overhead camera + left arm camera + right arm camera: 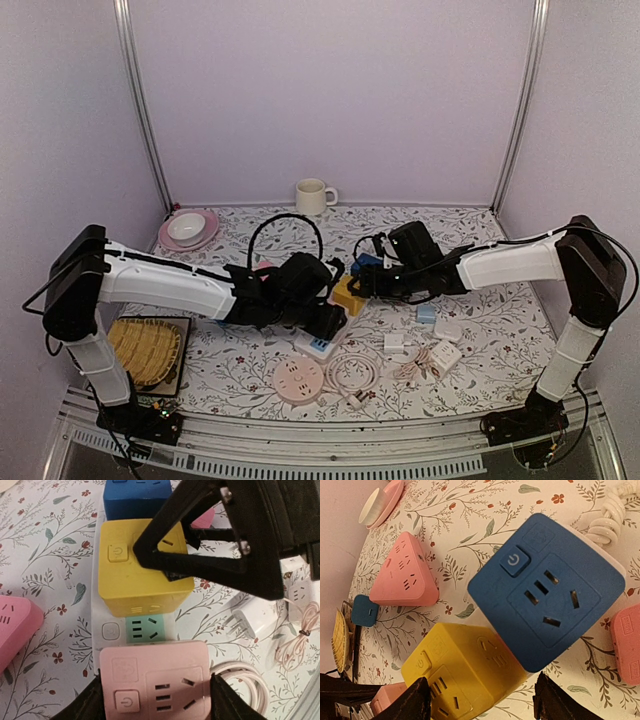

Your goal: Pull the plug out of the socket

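A white socket strip (107, 630) lies on the flowered cloth with two cube plugs in a row on it, blue (135, 500) and yellow, and a pink (155, 680) one held above it. My left gripper (156, 700) is shut on the pink cube, both fingers flat against its sides. My right gripper (480, 700) straddles the yellow cube (465, 670) from the right, jaws open; one finger (415, 700) is at its corner, while cloth shows before the other. From above, the right gripper (358, 283) meets the yellow cube (347, 296), with the left gripper (325, 322) just in front.
A pink triangular adapter (402, 575) and a small blue adapter (364, 611) lie left of the strip. White adapters (440, 350), a coiled white cable (352, 370) and a round pink strip (298, 380) sit in front. A mug (313, 196) and a pink plate (188, 230) stand at the back.
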Available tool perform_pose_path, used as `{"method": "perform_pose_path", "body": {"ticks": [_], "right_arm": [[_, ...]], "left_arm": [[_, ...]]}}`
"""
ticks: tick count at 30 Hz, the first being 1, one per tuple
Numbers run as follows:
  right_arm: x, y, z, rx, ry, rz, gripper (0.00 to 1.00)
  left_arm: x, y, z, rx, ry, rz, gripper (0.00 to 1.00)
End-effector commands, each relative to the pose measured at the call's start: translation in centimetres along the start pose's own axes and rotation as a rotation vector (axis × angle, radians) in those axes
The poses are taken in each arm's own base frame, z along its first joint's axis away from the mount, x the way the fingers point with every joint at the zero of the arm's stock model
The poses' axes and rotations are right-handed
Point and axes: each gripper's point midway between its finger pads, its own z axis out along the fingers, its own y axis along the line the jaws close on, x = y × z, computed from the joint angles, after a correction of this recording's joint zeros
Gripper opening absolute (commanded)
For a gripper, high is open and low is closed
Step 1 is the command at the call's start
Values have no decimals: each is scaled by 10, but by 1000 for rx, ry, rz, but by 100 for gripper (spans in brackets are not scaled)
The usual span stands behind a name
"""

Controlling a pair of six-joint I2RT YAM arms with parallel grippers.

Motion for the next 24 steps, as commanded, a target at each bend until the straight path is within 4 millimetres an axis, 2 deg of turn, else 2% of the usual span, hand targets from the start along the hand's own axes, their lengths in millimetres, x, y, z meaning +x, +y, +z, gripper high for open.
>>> {"method": "perform_pose_path", "body": {"ticks": [1, 7, 14, 20, 24], "right_arm": [[39, -45, 12, 151, 109, 5, 72], [41, -47, 12, 153, 113, 7, 72], [41, -47, 13, 152, 113, 4, 72], [38, -44, 10, 144, 106, 1, 73], [34, -39, 8, 132, 95, -3, 73]], "left_arm": [[-50, -14, -34, 174, -146, -98, 44], [-55, -14, -35, 208, -150, -105, 45], [-60, -16, -39, 109, -178, -37, 45], [-54, 8, -49, 10, -194, -75, 45], [-49, 35, -62, -67, -215, -154, 45]]}}
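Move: The left hand still grips the pink cube plug; its socket in the power strip is directly below, some 4 cm under the finger pads. Farther along the strip, the yellow cube sits about 6 cm ahead and 4 cm right, the blue cube about 13 cm ahead and 8 cm right; the white adapter lies about 13 cm right and 5 cm back. From the right hand, the yellow cube between its fingers is about 1 cm back and 1 cm left; the pink plug is roughly 7 cm back and 6 cm left. Keeping its grip on the pink plug, the left hand pulls it up out of the strip: a small shift of about 1 cm left with its left side dipping some 7 degrees, then a steady climb of about 5 cm, swaying slightly right and back left, the fingertips swinging up at the end. The right hand stays put with its fingers about the yellow cube. ##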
